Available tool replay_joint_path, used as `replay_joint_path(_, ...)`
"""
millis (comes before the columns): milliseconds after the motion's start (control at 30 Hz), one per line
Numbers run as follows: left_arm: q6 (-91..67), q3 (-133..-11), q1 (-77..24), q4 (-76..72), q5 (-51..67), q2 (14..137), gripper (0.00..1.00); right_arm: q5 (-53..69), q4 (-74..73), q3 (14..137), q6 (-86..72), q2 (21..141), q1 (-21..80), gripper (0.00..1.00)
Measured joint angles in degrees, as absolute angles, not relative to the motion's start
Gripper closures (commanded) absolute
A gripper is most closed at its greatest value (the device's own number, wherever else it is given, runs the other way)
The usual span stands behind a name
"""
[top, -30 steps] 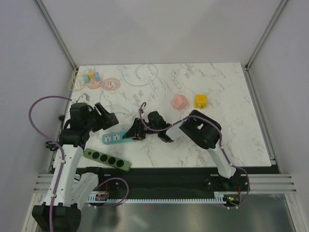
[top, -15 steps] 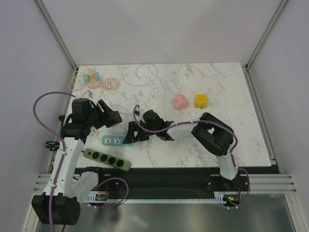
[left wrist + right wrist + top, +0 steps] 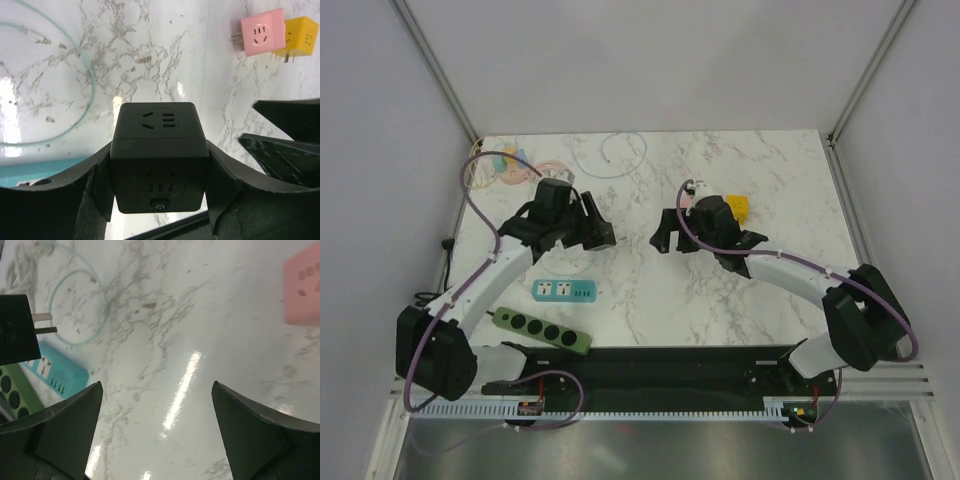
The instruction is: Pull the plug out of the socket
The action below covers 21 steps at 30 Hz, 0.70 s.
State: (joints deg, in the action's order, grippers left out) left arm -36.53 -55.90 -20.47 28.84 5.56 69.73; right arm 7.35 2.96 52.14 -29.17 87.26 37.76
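Note:
The plug is a black cube adapter (image 3: 160, 150) with a power button on its near face. My left gripper (image 3: 159, 150) is shut on its sides and holds it above the marble, with its two prongs (image 3: 42, 322) bare in the right wrist view. The socket, a teal power strip (image 3: 565, 290), lies flat on the table, apart from the plug and below my left gripper (image 3: 595, 232). Near the table's middle my right gripper (image 3: 665, 238) stands open with nothing between its fingers (image 3: 75, 415).
A green power strip (image 3: 542, 330) lies at the near left edge. A pink cube (image 3: 260, 32) and a yellow cube (image 3: 300, 35) sit beside the right arm. A thin teal cable (image 3: 75, 65) loops on the marble, and more cables lie at the far left (image 3: 510, 165).
My right gripper opened, let go of the teal strip and pulled back to the right. My left arm swung away from the strip toward the middle, with the black plug in its grip.

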Motion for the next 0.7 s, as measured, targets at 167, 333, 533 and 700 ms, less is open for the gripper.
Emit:
replay_joint_path(167,-37.8,-62.5,-28.1,24.3,-2.6,82.4,0.98,0.2,4.8,42.2,-28.8,77.8,33.4,0.03)
replay_joint_path(333,-38.2,-71.0,-35.8,19.0,-10.5,94.9,0.98,-3.4,5.6,35.3,-30.2,71.6,29.8,0.02)
replay_joint_path(533,-38.6,-78.1,-40.2,13.1,-13.5,107.2,0.94,-3.1,4.7,35.0,-30.7,69.2,27.8,0.03)
replay_joint_path(700,-38.6,-78.5,-42.4,11.3,-16.5,111.1,0.84,-1.7,2.2,35.0,-30.7,67.8,26.2,0.03)
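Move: Ahead and to the right of the left hand, which already holds the black plug, the pink plug stands about 16 cm out, 27 cm right and some 13 cm lower. The yellow plug is roughly 12 cm to the right of the pink one and level with it; the teal socket lies about 9 cm back and 10 cm left of the left hand. From the right hand, the pink plug is about 12 cm ahead, 8 cm right and 8 cm below. Carrying the black plug in an unchanged grip, the left hand sweeps right about 17 cm with some 9 cm forward, towards the near left side of the pink plug; it sinks about 9 cm, the last stretch mostly downward, and rolls slightly, its left side rising. The empty, wide-open right hand clears out to the right by some 12 cm, turning about 20 degrees clockwise. ##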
